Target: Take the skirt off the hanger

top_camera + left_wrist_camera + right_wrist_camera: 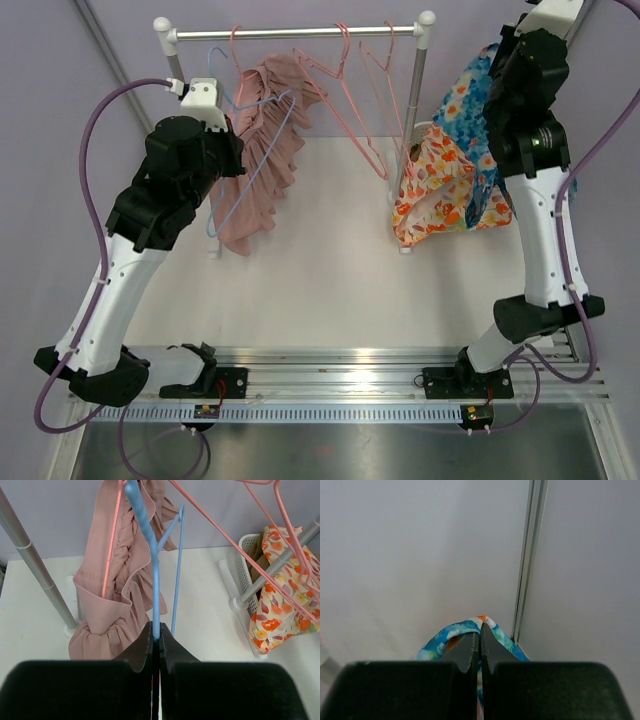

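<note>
My left gripper (155,628) is shut on the upper part of a bare blue hanger (145,530), which hangs on the rack at the left (253,165). A dusty pink ruffled skirt (110,595) hangs on a pink hanger (112,535) just behind it (265,150). My right gripper (480,628) is shut on the edge of a blue floral skirt (442,639), held up high at the right of the rack (470,100). The right gripper's fingers are hidden by the arm in the top view.
The rack's metal rod (300,32) carries several empty pink hangers (350,100). A white basket (247,565) by the rack's right post holds an orange floral garment (435,190). The rack's left post (35,570) stands close to my left gripper.
</note>
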Action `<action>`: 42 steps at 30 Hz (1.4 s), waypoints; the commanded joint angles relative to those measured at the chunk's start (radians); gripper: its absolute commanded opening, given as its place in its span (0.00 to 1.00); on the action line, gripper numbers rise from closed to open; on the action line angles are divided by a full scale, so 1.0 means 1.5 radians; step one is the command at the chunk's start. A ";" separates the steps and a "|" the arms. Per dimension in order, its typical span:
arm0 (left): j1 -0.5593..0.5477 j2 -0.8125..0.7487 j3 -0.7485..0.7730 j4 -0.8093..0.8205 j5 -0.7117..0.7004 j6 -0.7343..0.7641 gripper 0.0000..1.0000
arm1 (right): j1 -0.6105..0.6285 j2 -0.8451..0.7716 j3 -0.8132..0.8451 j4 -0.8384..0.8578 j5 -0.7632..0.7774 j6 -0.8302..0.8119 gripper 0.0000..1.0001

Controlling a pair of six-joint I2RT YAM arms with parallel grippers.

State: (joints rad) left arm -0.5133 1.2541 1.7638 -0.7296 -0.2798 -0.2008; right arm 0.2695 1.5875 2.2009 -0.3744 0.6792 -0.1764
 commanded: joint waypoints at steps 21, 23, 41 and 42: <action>-0.015 0.261 0.297 0.062 0.025 0.045 0.00 | -0.102 -0.150 -0.604 0.144 -0.247 0.346 0.99; -0.015 0.314 0.357 0.052 0.033 0.042 0.00 | -0.102 -0.197 -0.665 0.129 -0.269 0.367 0.99; -0.048 0.302 0.288 0.082 0.027 -0.003 0.55 | -0.101 -0.422 -0.834 0.057 -0.321 0.393 0.99; -0.052 0.294 0.292 0.076 0.014 0.000 0.70 | -0.101 -0.426 -0.835 0.053 -0.324 0.395 0.99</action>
State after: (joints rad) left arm -0.5751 1.7996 2.1902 -0.6605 -0.2348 -0.1974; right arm 0.1135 0.9718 0.9550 -0.2771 0.2165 0.3962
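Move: My left hand grips the empty blue hanger; its place on the rail is about 14 cm ahead, 10 cm right and 14 cm above. The pink garment hangs about 12 cm ahead, 3 cm right and 10 cm lower, the empty pink hangers 13 cm ahead, 17 cm right, 5 cm higher. My right hand holds the blue floral skirt high up; the basket's middle lies 5 cm ahead, 5 cm left and 50 cm below, the rail's right end 14 cm left and 4 cm ahead. I swing the skirt about 13 cm forward while sinking 15 cm and open my right fingers wide to let it go over the basket, then draw that hand back 20 cm and lower, tipping it down. Meanwhile my left hand takes the blue hanger forward and right to the rail, rising slightly, dips 6 cm to set the hook over it and opens. ##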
